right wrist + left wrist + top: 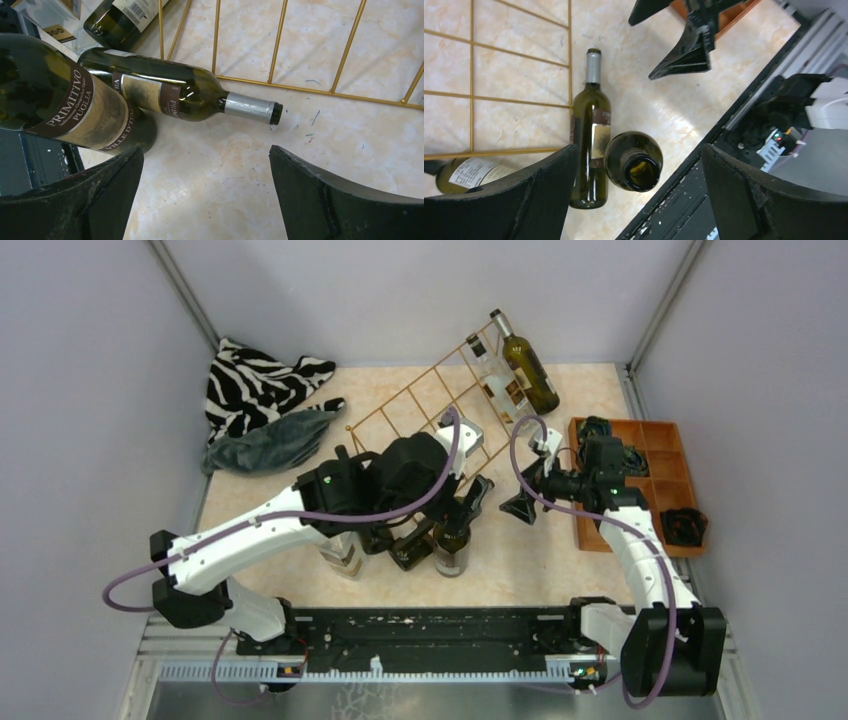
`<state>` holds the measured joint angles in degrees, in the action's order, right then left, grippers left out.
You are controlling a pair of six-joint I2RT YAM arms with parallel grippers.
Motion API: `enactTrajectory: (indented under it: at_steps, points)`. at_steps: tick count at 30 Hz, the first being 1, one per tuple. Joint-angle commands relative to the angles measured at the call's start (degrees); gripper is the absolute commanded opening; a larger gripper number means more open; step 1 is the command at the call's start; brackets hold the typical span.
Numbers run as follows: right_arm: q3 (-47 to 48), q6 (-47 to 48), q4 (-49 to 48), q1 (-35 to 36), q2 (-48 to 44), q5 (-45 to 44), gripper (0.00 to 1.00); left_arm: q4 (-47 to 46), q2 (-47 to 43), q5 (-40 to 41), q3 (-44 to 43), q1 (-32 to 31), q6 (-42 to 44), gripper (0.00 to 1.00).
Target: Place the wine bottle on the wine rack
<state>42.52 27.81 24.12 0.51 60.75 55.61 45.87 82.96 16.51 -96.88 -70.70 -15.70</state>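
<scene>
The gold wire wine rack [420, 405] lies at the back middle, with a clear bottle [497, 375] and a dark green one [530, 370] at its far right end. In front of it a dark green wine bottle [634, 161] stands upright and uncapped. A second bottle [591, 150] with a silver-capped neck lies beside it, against the rack's edge. My left gripper [639, 146] hangs open over the upright bottle's mouth without touching it. My right gripper [206, 149] is open above bare table, just short of the lying bottle [175, 92] and to the right of the upright one [65, 105].
An orange compartment tray [625, 423] with black items sits at the right. A zebra-print cloth [255, 380] and a grey cloth [270, 440] lie at the back left. Another bottle with a white label [469, 175] lies under the left arm. The black base rail [430, 635] runs along the near edge.
</scene>
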Motion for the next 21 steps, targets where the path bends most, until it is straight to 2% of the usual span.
enactTrajectory:
  at_steps: [1,21]
  points:
    - [-0.79,-0.09,-4.91,-0.33,-1.80,2.57,0.95,4.90,1.85,2.06,-2.78,-0.32,0.72,0.96]
    - [-1.99,0.50,-5.61,-1.83,-1.19,2.12,0.96,14.58,10.08,0.75,-8.36,-0.93,-1.74,0.69]
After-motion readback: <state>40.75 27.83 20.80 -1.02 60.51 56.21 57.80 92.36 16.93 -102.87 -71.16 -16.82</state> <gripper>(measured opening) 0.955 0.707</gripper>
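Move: The upright wine bottle stands right below the left hand, its mouth some 4 cm and its middle about 19 cm lower. A lying bottle has its middle about 8 cm farther out and 2 cm left of this hand, 29 cm down; the wine rack's middle is about 34 cm straight ahead and 25 cm down. From the right hand the upright bottle is about 15 cm left and 9 cm back, its middle some 2 cm lower. The upright wine bottle's mouth is what the left hand comes down over, sinking about 5 cm almost straight down while its fingers tip some 15 degrees steeper towards the table. On the way the wide-open fingers begin to close, by roughly a quarter, narrowing on either side of the bottle's top; no grip on the glass can be seen yet. ##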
